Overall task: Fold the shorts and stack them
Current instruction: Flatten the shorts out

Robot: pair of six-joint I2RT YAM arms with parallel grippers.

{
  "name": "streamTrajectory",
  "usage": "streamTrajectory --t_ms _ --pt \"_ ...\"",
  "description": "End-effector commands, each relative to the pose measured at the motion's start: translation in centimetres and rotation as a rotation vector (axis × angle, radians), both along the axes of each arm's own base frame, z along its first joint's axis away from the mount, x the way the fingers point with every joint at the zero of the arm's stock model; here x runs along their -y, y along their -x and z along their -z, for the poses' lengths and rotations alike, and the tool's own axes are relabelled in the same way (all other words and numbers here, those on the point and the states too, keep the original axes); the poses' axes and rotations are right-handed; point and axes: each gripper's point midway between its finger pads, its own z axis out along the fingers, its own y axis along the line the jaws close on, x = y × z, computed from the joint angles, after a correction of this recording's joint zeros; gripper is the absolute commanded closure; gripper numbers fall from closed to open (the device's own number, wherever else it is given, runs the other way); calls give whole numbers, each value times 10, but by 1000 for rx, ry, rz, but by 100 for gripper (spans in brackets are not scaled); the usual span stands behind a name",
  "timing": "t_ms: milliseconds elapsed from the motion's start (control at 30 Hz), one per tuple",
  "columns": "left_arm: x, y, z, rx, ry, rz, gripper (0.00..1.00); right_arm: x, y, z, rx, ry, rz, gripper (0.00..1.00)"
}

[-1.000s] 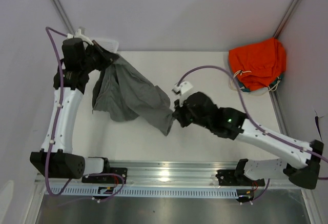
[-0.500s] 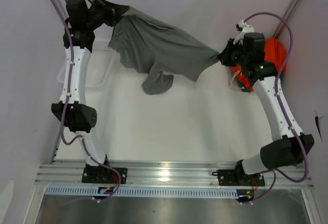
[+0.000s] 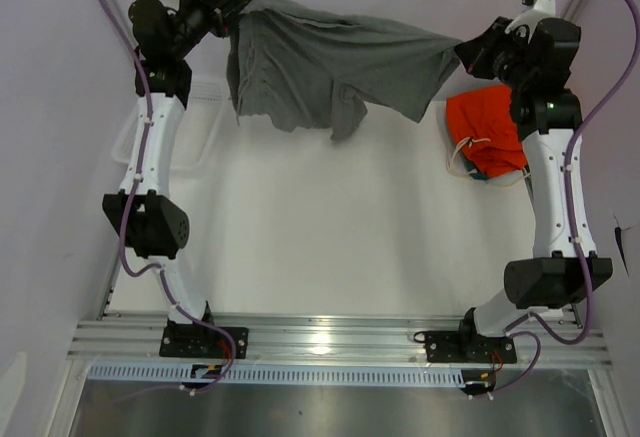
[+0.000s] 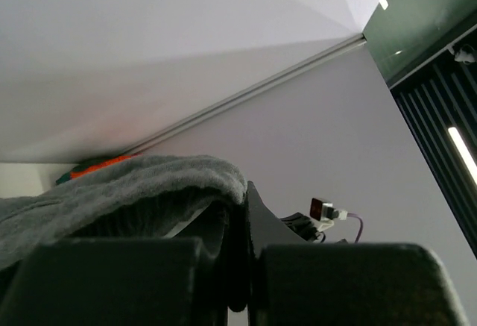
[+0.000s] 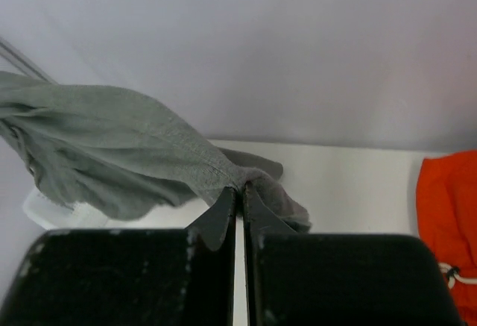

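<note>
The grey shorts point(image 3: 330, 62) hang stretched in the air across the back of the table, held at both ends. My left gripper point(image 3: 232, 2) is shut on their left corner at the far left; in the left wrist view the grey cloth point(image 4: 141, 184) drapes over the closed jaws of the left gripper point(image 4: 240, 210). My right gripper point(image 3: 468, 52) is shut on the right corner at the far right. In the right wrist view the shorts point(image 5: 112, 147) run leftward from the pinched tips of the right gripper point(image 5: 239, 190). A loose fold droops from the middle.
An orange garment with a white drawstring point(image 3: 490, 132) lies at the back right, just under my right arm, also visible as an orange garment point(image 5: 447, 199) in the right wrist view. A white bin point(image 3: 205, 117) stands by the left arm. Walls close in on three sides.
Both arms rose and spread apart, carrying the shorts from low over the table to stretched high across the back. The right gripper swung from the middle to the far right.
</note>
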Motion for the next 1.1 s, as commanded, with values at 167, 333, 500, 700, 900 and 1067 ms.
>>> streamTrajectory --t_ms 167,333,500,700,900,1067 --pt "-10 147 -86 476 -9 22 99 -36 144 -101 434 25 -195 100" --pt "-12 225 -76 577 -6 -11 99 -32 217 -137 642 28 -188 100" --pt "-21 234 -67 516 -47 -142 99 -20 214 -141 645 21 -108 100" --pt "-19 185 -55 459 -35 -109 100 -15 136 -96 463 -29 -73 100" --pt "-22 112 -42 407 -38 -135 99 9 60 -70 361 -113 -44 100" --pt "-20 52 -30 349 -7 -96 99 16 1 -73 335 -155 -82 100"
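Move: Both hands already hold the shorts high by two corners; the shorts' middle is some 17 cm right of, 4 cm behind and 12 cm below the left hand, and 22 cm left of the right hand, level with it fore and aft, 8 cm lower. The table's clear middle lies about 20 cm back, 15 right and 50 below the left hand; 15 back, 23 left and 43 below the right. The basket is 22 cm left and 4 ahead of the left hand, the red cloth 17 right and 10 ahead of the right, both far below. Keeping their pinch on the two corners, both hands whip the shorts back towards the bases by about 25 cm and up, the right rising roughly twice as far as the left, while the fingers tip upward some 30 to 40 degrees. Then both reverse and swing quickly forward and down over the table, tipping the fingers most of the way back down, the right regaining its starting reach and the left ending about 5 cm short of its own. ##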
